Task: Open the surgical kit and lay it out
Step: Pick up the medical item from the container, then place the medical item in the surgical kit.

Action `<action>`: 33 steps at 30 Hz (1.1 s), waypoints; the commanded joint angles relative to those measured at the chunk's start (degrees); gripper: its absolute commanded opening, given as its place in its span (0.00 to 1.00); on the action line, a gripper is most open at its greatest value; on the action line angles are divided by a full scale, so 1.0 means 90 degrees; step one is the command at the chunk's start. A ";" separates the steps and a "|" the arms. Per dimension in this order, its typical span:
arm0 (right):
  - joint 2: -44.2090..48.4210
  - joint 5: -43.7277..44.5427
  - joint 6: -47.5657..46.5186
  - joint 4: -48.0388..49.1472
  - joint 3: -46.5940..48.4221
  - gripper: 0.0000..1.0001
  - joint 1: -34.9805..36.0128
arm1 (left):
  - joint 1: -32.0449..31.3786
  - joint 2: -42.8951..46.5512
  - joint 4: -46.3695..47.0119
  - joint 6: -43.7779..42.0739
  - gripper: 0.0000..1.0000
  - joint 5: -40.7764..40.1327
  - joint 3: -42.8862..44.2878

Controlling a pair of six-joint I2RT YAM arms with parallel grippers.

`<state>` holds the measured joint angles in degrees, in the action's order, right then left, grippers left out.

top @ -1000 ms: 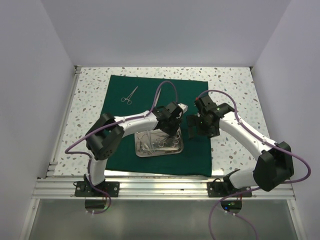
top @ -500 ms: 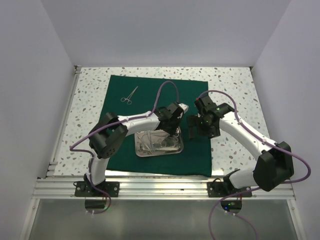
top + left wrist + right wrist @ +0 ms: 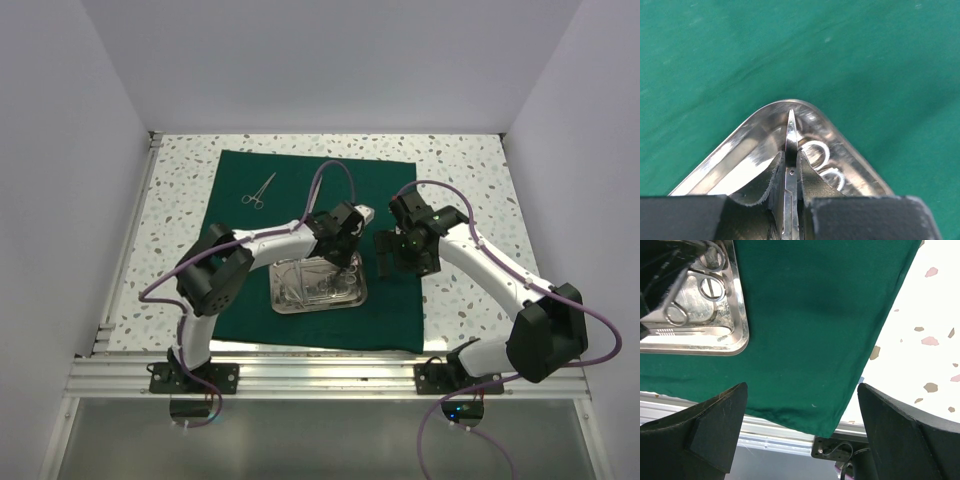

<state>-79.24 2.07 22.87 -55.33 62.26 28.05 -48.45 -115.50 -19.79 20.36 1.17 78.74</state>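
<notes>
The surgical kit lies open: a dark green cloth (image 3: 240,210) is spread flat with a shiny steel tray (image 3: 283,306) on its near half. The tray holds several slim silver instruments (image 3: 312,288). One pair of forceps (image 3: 258,190) lies apart on the cloth's far left. My left gripper (image 3: 340,262) reaches down into the tray's far right corner. In the left wrist view it (image 3: 789,167) is shut on slim pointed scissors (image 3: 790,131), with ring handles (image 3: 816,150) lying beside them. My right gripper (image 3: 385,255) hangs open over bare cloth (image 3: 815,315) to the right of the tray (image 3: 741,315).
The speckled tabletop (image 3: 460,190) shows around the cloth. A metal rail (image 3: 320,372) runs along the near edge by the arm bases. White walls close in the left, right and back. The cloth's near right corner (image 3: 832,427) hangs at the table edge.
The left gripper's jaws have closed onto the scissors in the tray corner, and its wrist has shifted slightly. The right arm has not moved.
</notes>
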 commanded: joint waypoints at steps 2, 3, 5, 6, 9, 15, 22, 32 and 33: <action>0.0104 0.0015 -0.0022 0.0025 0.0211 0.95 -0.0031 | 0.0090 0.0557 -0.1012 -0.0065 0.00 -0.0530 0.0088; 0.0104 -0.0005 -0.0022 0.0025 0.0211 0.95 -0.0031 | 0.0148 0.0819 -0.1110 -0.0065 0.00 -0.0675 0.0215; 0.0084 -0.0024 -0.0003 0.0054 0.0211 0.95 -0.0021 | 0.0275 0.1055 -0.1422 -0.0114 0.00 -0.0793 0.0362; 0.0065 -0.0034 -0.0002 0.0064 0.0211 0.95 -0.0031 | 0.0333 0.1250 -0.1492 -0.0172 0.00 -0.0881 0.0440; 0.0035 -0.0083 -0.0003 0.0103 0.0211 0.95 -0.0031 | 0.0685 0.1534 -0.1716 -0.0289 0.00 -0.0989 0.0645; 0.0006 -0.0151 -0.0022 0.0113 0.0211 0.95 -0.0021 | 0.1854 0.1351 -0.1668 -0.0923 0.00 -0.1232 0.1112; 0.0201 -0.0395 -0.0110 0.0006 0.0182 0.95 -0.0021 | 0.2872 0.0267 -0.1317 -0.1383 0.00 -0.1428 0.2216; 0.0621 -0.0386 -0.0081 -0.0395 0.0045 0.94 -0.0021 | 0.3663 -0.1950 -0.1570 -0.1715 0.07 -0.1175 0.4443; 0.0631 -0.0415 -0.0081 -0.0414 0.0055 0.94 -0.0021 | 0.3683 -0.2135 -0.1570 -0.1686 0.13 -0.1214 0.4628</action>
<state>-75.24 -0.19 22.85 -56.86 62.26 28.05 -16.73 -132.38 -33.89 6.68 -10.07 114.96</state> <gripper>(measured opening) 0.946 0.140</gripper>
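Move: The laid-out scissors, beside which the held medical item seems to be going, lie about 22 cm ahead of the left hand and 24 cm to its left, roughly 2 cm lower. The slim handled instrument on the cloth is about 20 cm ahead and 9 cm left; the tray's middle is some 5 cm back and 8 cm left. From the right hand those scissors lie about 23 cm ahead, 37 cm left and 10 cm down. The scissor-like medical item, still pinched in the left fingers, is taken up and left out of the tray's far right corner, then carried on a high arc forward and left over the cloth to the laid-out scissors, about 35 cm across in all. The hand sinks over the last third while the wrist turns some 25 degrees counter-clockwise, the grip kept. ##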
